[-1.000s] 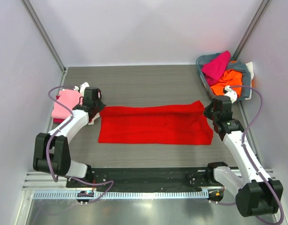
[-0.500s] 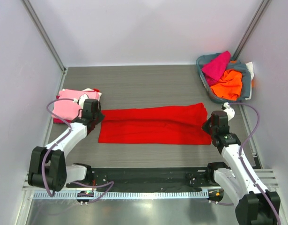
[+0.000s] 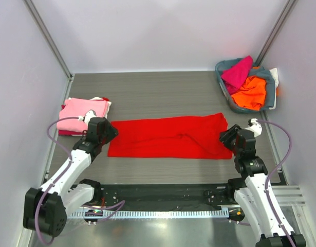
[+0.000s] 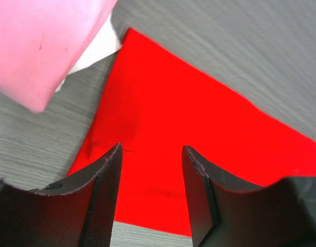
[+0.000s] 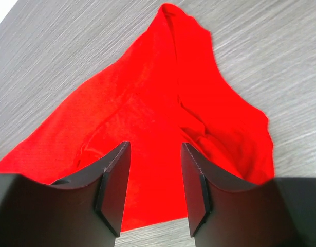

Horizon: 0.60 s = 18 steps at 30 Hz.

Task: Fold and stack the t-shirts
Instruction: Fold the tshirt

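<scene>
A bright red t-shirt (image 3: 168, 138) lies in a long flat strip across the middle of the table, with a crease near its right end. My left gripper (image 3: 104, 131) hangs open over its left end (image 4: 199, 154), the fingers apart with only cloth showing between them (image 4: 151, 154). Over the rumpled right end (image 5: 147, 118), my right gripper (image 3: 228, 138) is also open and holds nothing (image 5: 155, 152). A folded pink t-shirt (image 3: 78, 116) tops a small stack at the left, with white cloth (image 4: 96, 49) under it.
A grey-blue basket (image 3: 271, 88) sits in the back right corner, holding a magenta shirt (image 3: 237, 72) and an orange one (image 3: 250, 92). Side walls close the table in on the left and right.
Both grippers were shut at the shirt's far corners. They came toward the near edge and opened, letting go of the red cloth.
</scene>
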Tool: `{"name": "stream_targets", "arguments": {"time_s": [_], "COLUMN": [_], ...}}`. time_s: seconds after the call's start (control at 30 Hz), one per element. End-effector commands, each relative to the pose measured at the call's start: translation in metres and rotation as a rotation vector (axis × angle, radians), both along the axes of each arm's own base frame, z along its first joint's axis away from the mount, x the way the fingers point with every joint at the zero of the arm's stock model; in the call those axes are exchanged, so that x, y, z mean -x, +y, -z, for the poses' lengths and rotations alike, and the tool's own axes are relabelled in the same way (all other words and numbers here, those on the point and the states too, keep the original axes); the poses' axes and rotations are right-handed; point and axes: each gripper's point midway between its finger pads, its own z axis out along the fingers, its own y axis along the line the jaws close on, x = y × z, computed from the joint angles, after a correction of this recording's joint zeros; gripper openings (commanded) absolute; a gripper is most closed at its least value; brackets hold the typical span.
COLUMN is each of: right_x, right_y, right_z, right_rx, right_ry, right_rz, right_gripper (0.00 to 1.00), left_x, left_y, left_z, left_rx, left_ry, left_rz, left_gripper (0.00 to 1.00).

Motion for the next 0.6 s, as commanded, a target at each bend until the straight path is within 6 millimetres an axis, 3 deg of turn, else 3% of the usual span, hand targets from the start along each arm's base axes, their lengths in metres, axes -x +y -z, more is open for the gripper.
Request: {"name": "stream_targets", "arguments": {"time_s": [0.0,0.07,0.13,0.2,0.23,0.3,0.37,0.4,0.43,0.47,0.57], "right_x": [-0.013,-0.021,-0.031,-0.046,-0.051,-0.068,-0.081,-0.087,-0.094,-0.098,-0.111], "right_y": [0.005,0.012,0.019,0.022,0.023,0.027,0.033,0.037,0.041,0.042,0.048], "right_z": [-0.012,-0.011,0.002,-0.003,0.009,0.006,0.016,0.017,0.016,0.027,0.035], "right_rx": [0.009,0.015,0.017,0.037,0.039,0.043,0.037,0.026,0.025,0.025,0.020], "right_ry": [-0.037,-0.018,0.051,0.061,0.113,0.115,0.154,0.154,0.155,0.189,0.205], "right_rz": [-0.042,-0.094,-0.138,-0.170,-0.180,-0.202,-0.224,-0.237,-0.242,-0.242,-0.245], "right_gripper": [0.50,0.49,0.50,0.49,0.49,0.50,0.49,0.49,0.48,0.48,0.48], "left_x": [-0.005,-0.008,-0.014,-0.021,-0.023,-0.030,-0.031,-0.037,-0.033,-0.034,-0.039], "left_y": [-0.007,-0.012,-0.019,-0.030,-0.035,-0.055,-0.084,-0.097,-0.121,-0.133,-0.177], "left_z": [-0.035,-0.039,-0.043,-0.041,-0.040,-0.040,-0.042,-0.052,-0.044,-0.045,-0.044], "left_rx": [0.027,0.035,0.044,0.061,0.072,0.088,0.108,0.119,0.120,0.122,0.131], "left_ry": [-0.063,-0.052,-0.039,-0.009,0.002,0.022,0.032,0.005,0.032,0.032,0.043], "left_rz": [0.019,0.046,0.065,0.098,0.110,0.156,0.213,0.233,0.279,0.300,0.382], "left_gripper": [0.52,0.52,0.51,0.50,0.50,0.50,0.49,0.49,0.49,0.49,0.49]}}
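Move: The red t-shirt lies spread between the hands, its middle some 24 cm to the left hand's right and about level with it, 7 cm below; the pink stack is about 8 cm ahead of that hand and 14 cm left. From the right hand, the t-shirt's middle is some 23 cm to the left, level with it and 8 cm below. Its far right corner is about 10 cm ahead of that hand, 1 cm left, and the laundry basket 21 cm ahead, 10 cm right. Over the already released t-shirt, the left hand lifts about 3 cm, eases forward, then sweeps faster to the right towards its middle, some 14 cm in all, turning clockwise. The right hand goes about 8 cm forward, down and somewhat left towards the far right part, tipping its fingers down and turning slightly counter-clockwise. Both grippers stay half open. ##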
